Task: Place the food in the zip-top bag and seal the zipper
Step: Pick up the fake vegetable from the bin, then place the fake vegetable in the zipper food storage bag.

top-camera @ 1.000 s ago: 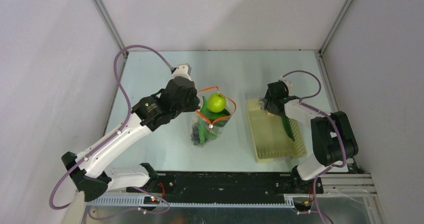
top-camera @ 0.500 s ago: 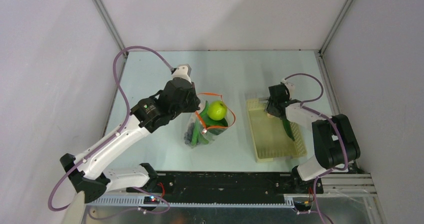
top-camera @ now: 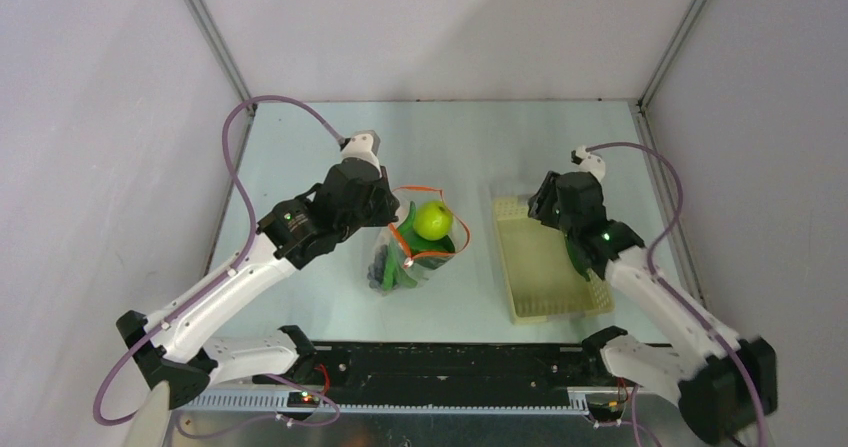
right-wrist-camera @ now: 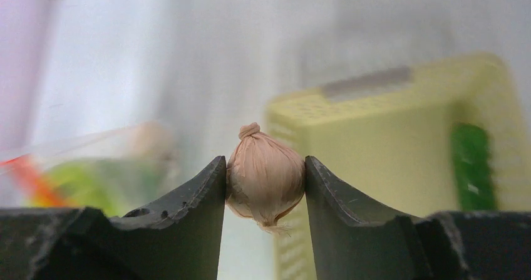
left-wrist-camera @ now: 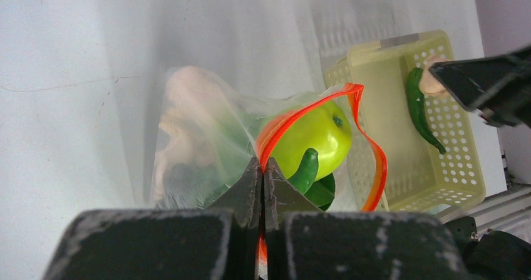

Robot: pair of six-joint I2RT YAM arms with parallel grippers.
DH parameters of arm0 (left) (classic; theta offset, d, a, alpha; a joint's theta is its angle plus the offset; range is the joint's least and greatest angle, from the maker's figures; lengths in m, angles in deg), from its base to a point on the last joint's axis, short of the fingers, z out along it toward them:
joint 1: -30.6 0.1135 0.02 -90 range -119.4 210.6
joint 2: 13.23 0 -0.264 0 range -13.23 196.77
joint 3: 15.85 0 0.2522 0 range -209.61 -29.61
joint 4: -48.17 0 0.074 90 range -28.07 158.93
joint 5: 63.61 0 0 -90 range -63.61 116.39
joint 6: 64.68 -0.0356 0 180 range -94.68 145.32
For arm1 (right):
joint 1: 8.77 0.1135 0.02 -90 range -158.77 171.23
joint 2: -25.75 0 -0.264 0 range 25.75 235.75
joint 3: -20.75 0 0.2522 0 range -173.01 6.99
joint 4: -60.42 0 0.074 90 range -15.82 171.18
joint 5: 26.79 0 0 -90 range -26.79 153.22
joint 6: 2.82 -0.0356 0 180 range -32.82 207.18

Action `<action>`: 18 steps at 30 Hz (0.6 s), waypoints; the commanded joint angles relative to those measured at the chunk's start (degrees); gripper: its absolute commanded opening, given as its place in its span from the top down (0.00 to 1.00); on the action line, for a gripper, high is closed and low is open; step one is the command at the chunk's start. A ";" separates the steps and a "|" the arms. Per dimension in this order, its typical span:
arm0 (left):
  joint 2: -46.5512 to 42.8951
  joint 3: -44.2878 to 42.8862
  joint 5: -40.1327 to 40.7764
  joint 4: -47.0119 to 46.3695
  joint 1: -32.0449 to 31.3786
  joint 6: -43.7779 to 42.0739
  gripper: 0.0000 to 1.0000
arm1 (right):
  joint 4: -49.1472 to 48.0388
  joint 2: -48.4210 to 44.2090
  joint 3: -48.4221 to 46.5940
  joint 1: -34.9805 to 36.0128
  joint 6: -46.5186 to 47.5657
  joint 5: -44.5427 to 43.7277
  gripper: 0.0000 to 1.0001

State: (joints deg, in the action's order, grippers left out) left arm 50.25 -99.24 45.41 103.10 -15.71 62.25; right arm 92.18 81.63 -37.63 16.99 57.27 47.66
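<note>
The clear zip-top bag [top-camera: 405, 259] stands mid-table, its orange-red zipper [left-wrist-camera: 371, 136] looped open. A green apple [top-camera: 433, 219] sits in the mouth, with a green pepper tip [left-wrist-camera: 305, 170] and dark grapes [top-camera: 384, 263] inside. My left gripper [left-wrist-camera: 263, 167] is shut on the zipper rim at the bag's left side. My right gripper [right-wrist-camera: 265, 175] is shut on a pale tan garlic-like bulb [right-wrist-camera: 265, 183], held above the basket's far left corner, right of the bag. A long green pepper [top-camera: 577, 257] lies in the basket.
The pale yellow perforated basket [top-camera: 535, 292] lies right of the bag, near the front rail. Enclosure walls stand close on the left, right and far sides. The black base rail [top-camera: 450, 367] runs along the near edge.
My right arm has swung its elbow out to the near right and raised the bulb off the basket. My left gripper pulled the bag mouth slightly left, then held still.
</note>
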 commanded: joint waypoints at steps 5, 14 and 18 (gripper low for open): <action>-2.48 0.44 -0.79 -4.06 0.26 -1.40 1.00 | -12.74 -6.56 -2.71 16.06 2.47 18.73 0.63; -2.70 0.39 -2.00 -3.72 0.33 -1.48 1.00 | -19.84 8.10 -11.73 29.97 5.60 17.29 0.64; -2.96 0.31 -2.58 -3.75 0.39 -1.55 1.00 | -19.56 13.72 -15.03 33.21 7.74 10.98 0.64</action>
State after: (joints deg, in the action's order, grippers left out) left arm 49.51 -98.71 43.86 102.79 -15.71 62.14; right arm 76.31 92.01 -47.99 47.45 61.81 63.97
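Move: The open mouth of the zip-top bag, where the held bulb-shaped fake vegetable is to go, lies about 21 cm to the right hand's left and 6 cm back, roughly at its height. The green apple showing in the mouth is also 21 cm left, 5 cm back and slightly lower. Some 16 cm below the hand, the bin's middle is 7 cm right and 2 cm back, with the green pepper 12 cm right and 2 cm back. From the left hand the mouth is about 7 cm right, 2 cm back and 4 cm below. Still pinching the tan, bulb-shaped vegetable, the right hand sweeps quickly away from the bin towards the open bag, about 23 cm left and 10 cm back, rising some 8 cm in the first half and then travelling nearly level while its fingers swing roughly 45 degrees counter-clockwise. The left hand stays put with its fingers shut on the bag's orange rim, holding the mouth open, and the right hand slows as it comes close over the mouth, its grip unchanged. ##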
